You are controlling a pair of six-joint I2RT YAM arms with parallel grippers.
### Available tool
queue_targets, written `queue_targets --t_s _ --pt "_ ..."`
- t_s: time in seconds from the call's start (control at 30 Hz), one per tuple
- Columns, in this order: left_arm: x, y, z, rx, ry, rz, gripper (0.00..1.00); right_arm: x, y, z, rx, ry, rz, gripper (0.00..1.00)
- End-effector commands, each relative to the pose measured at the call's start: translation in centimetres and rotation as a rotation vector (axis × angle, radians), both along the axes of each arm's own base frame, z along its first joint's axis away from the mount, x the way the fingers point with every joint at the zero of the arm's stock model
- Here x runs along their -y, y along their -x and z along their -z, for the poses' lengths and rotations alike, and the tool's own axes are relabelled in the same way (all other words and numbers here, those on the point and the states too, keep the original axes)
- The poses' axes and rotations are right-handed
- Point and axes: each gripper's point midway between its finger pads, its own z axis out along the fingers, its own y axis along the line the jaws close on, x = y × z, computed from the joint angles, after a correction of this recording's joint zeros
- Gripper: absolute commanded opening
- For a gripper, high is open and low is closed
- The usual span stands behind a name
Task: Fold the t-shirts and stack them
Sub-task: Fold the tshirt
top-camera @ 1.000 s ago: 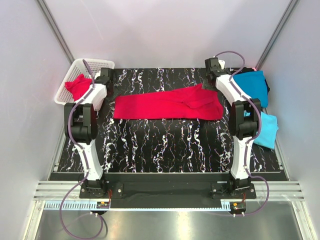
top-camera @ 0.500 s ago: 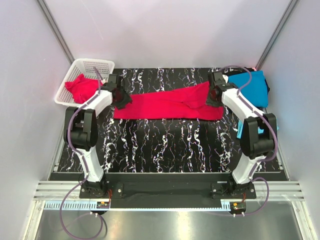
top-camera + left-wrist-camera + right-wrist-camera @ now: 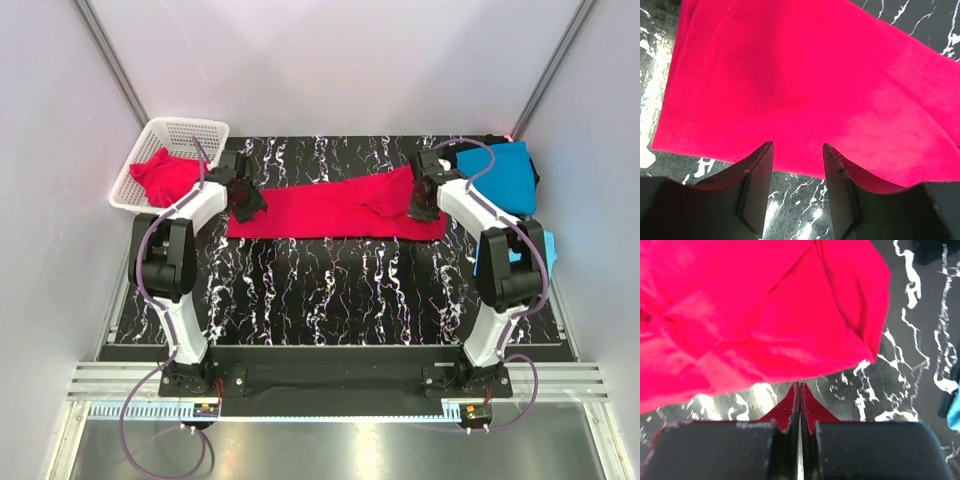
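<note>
A crimson-red t-shirt lies folded into a long band across the black marbled table. My left gripper stands open at the band's left end. In the left wrist view the left gripper straddles the near hem of the red t-shirt, with bare table between the fingers. My right gripper is at the band's right end. In the right wrist view the right gripper is shut, its tips touching the near edge of the red t-shirt; no cloth shows between them.
A white mesh basket at the back left holds another red t-shirt. A teal-blue t-shirt lies at the back right, and a sky-blue one sits near the right table edge behind my right arm.
Both arms swung in from the back corners and came down at the two ends of the red band. The right gripper's jaws closed; the left stayed open.
</note>
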Motion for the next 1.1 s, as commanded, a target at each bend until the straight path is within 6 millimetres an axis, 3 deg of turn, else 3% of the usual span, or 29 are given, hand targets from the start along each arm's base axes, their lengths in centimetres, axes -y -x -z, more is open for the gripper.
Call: queue_targets --t_s 0.0,0.23,0.4,0.57,0.67,0.83,1.07 --pt "-0.1 -0.2 0.0 -0.005 -0.018 0.018 0.48 0.5 -1.8 1.0 -0.010 0.010 0.019 0.00" --pt "-1.8 0.1 0.9 -0.056 -0.098 -0.031 0.49 1.7 -2.5 4.5 -0.086 0.020 0.043 0.00" --pt "-3.0 0.6 1.6 -0.129 -0.160 -0.089 0.51 3.4 -3.1 5.0 -0.096 0.038 0.081 0.01" --pt "-4.0 1.2 2.7 -0.224 -0.219 -0.121 0.52 5.8 -4.2 4.5 -0.099 0.075 0.131 0.28" --pt "-4.2 1.7 2.9 -0.237 -0.226 -0.126 0.52 7.1 -4.9 4.5 -0.104 0.079 0.167 0.32" --pt "-4.4 3.4 3.9 -0.285 -0.235 -0.121 0.52 7.5 -5.1 5.6 -0.139 0.073 0.170 0.32" --pt "-4.6 5.9 5.8 -0.360 -0.240 -0.120 0.52 6.5 -3.6 6.7 -0.186 0.024 0.161 0.29"
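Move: The t-shirt lies as a flat strip under both hands. Its near left corner is about 7 cm left of the left hand, 5 cm back and 6 cm below; the white basket is roughly 22 cm left of that hand and 16 cm farther out. The near right corner is some 8 cm right of the right hand, about level with it and 8 cm below. From that hand, the blue shirt is about 22 cm right and 15 cm ahead, the light-blue shirt about 27 cm right and 6 cm back. Straight down first, the right hand sinks about 6 cm with shut fingers onto the t-shirt, then sweeps right and forward low along the cloth to its right end, opening about a third. The left hand, fingers staying half open, sinks about 5 cm while easing left and back to the near edge beside the left corner, fingers turning steeper by some 15 degrees. ##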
